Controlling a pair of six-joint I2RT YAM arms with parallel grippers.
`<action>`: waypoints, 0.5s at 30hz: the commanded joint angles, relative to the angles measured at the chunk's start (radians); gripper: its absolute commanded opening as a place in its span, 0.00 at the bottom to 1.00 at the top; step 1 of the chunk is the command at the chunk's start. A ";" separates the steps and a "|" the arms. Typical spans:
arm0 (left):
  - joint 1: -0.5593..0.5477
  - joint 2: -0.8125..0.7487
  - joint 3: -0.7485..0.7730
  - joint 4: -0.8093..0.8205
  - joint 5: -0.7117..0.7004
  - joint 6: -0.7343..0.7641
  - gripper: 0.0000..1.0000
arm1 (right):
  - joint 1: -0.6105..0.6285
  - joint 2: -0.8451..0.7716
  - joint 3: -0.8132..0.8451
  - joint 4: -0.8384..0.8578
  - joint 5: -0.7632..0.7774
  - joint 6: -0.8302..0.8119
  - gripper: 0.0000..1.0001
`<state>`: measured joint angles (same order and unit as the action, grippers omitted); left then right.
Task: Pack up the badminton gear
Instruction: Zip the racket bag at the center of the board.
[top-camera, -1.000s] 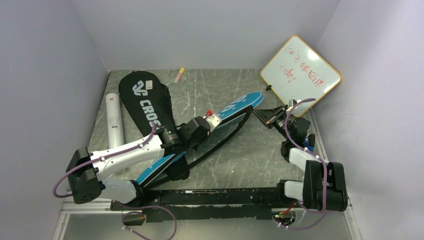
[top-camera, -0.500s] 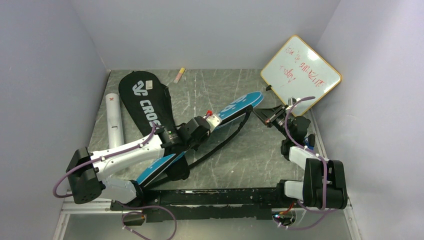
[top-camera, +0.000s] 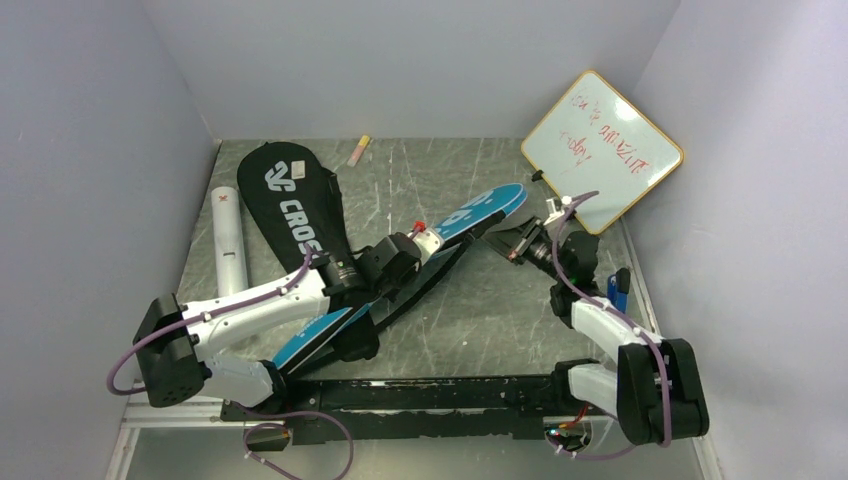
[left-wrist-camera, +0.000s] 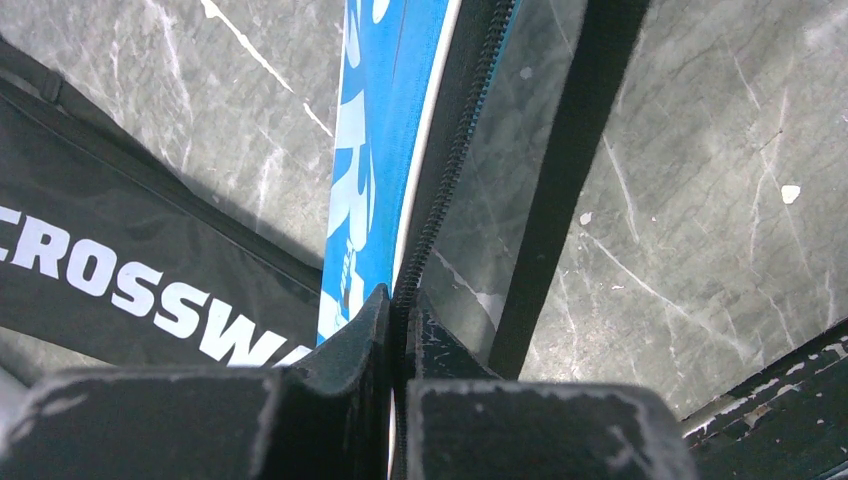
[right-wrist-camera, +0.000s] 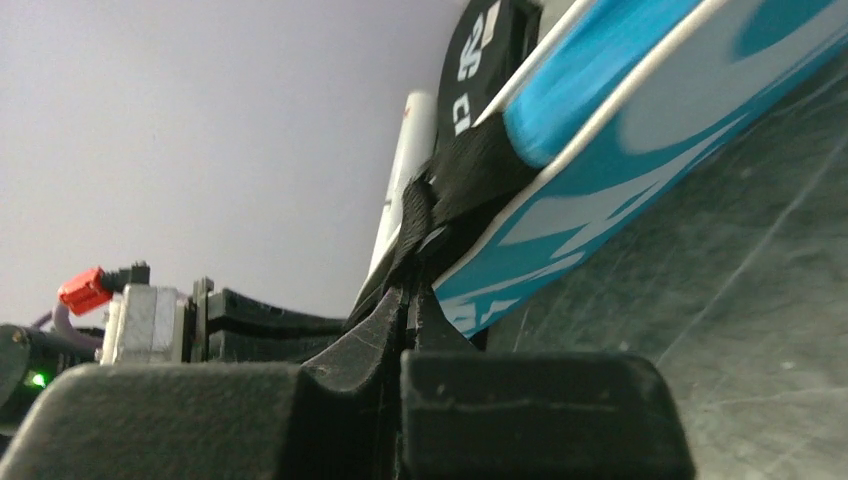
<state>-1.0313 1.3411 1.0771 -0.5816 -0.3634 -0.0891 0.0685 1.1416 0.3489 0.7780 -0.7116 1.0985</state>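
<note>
The blue racket cover (top-camera: 478, 211) lies slantwise across the table, its black strap (top-camera: 420, 290) trailing along its near side. My left gripper (top-camera: 438, 246) is shut on the cover's black zip edge (left-wrist-camera: 440, 180), with the blue cover (left-wrist-camera: 375, 150) to the left of its fingers. My right gripper (top-camera: 503, 245) is shut on the black strap (right-wrist-camera: 470, 170) at the far end of the blue cover (right-wrist-camera: 640, 150). The black "CROSSWAY" cover (top-camera: 295, 205) lies flat at the back left, with the white cardboard tube (top-camera: 230, 235) on its left.
A wood-framed whiteboard (top-camera: 602, 150) with red writing leans in the back right corner. A small pink-yellow marker (top-camera: 358, 150) lies near the back wall. Grey walls close in the table on three sides. A black rail (top-camera: 430, 392) runs along the near edge.
My right gripper has shut on the strap and moved left and toward the near edge. The strap's loop now lies closer along the cover. The left arm has held still.
</note>
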 joint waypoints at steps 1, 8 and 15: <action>0.002 0.010 0.025 0.048 0.005 0.017 0.05 | 0.129 -0.052 0.021 -0.053 0.022 -0.069 0.00; 0.003 0.015 0.026 0.049 0.004 0.016 0.05 | 0.283 -0.121 0.000 -0.133 0.105 -0.116 0.00; 0.008 0.017 0.030 0.050 0.015 0.016 0.05 | 0.409 -0.081 -0.028 -0.085 0.163 -0.116 0.00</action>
<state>-1.0309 1.3525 1.0767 -0.5957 -0.3626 -0.0891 0.3901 1.0447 0.3416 0.6025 -0.5312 0.9859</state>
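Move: Back along the racket bag's upper edge, the spot pinched by the left fingers lies about 18 cm left of the right hand, 8 cm nearer the base and some 4 cm lower. The bag's rounded far end is about 8 cm ahead and 5 cm right of the right hand, at much its height; the black bag lies 39 cm left, 3 cm ahead and 18 cm below. The left hand has the pinched edge right at its fingertips. Drawing the zip pull along the raised edge of the blue racket bag, the right hand goes left and back about 8 cm towards the left gripper, sinking slightly, its fingers still shut and the wrist turning roughly 10 degrees, mostly counter-clockwise. The left hand stays in place and keeps its pinch on the bag's zip edge. ##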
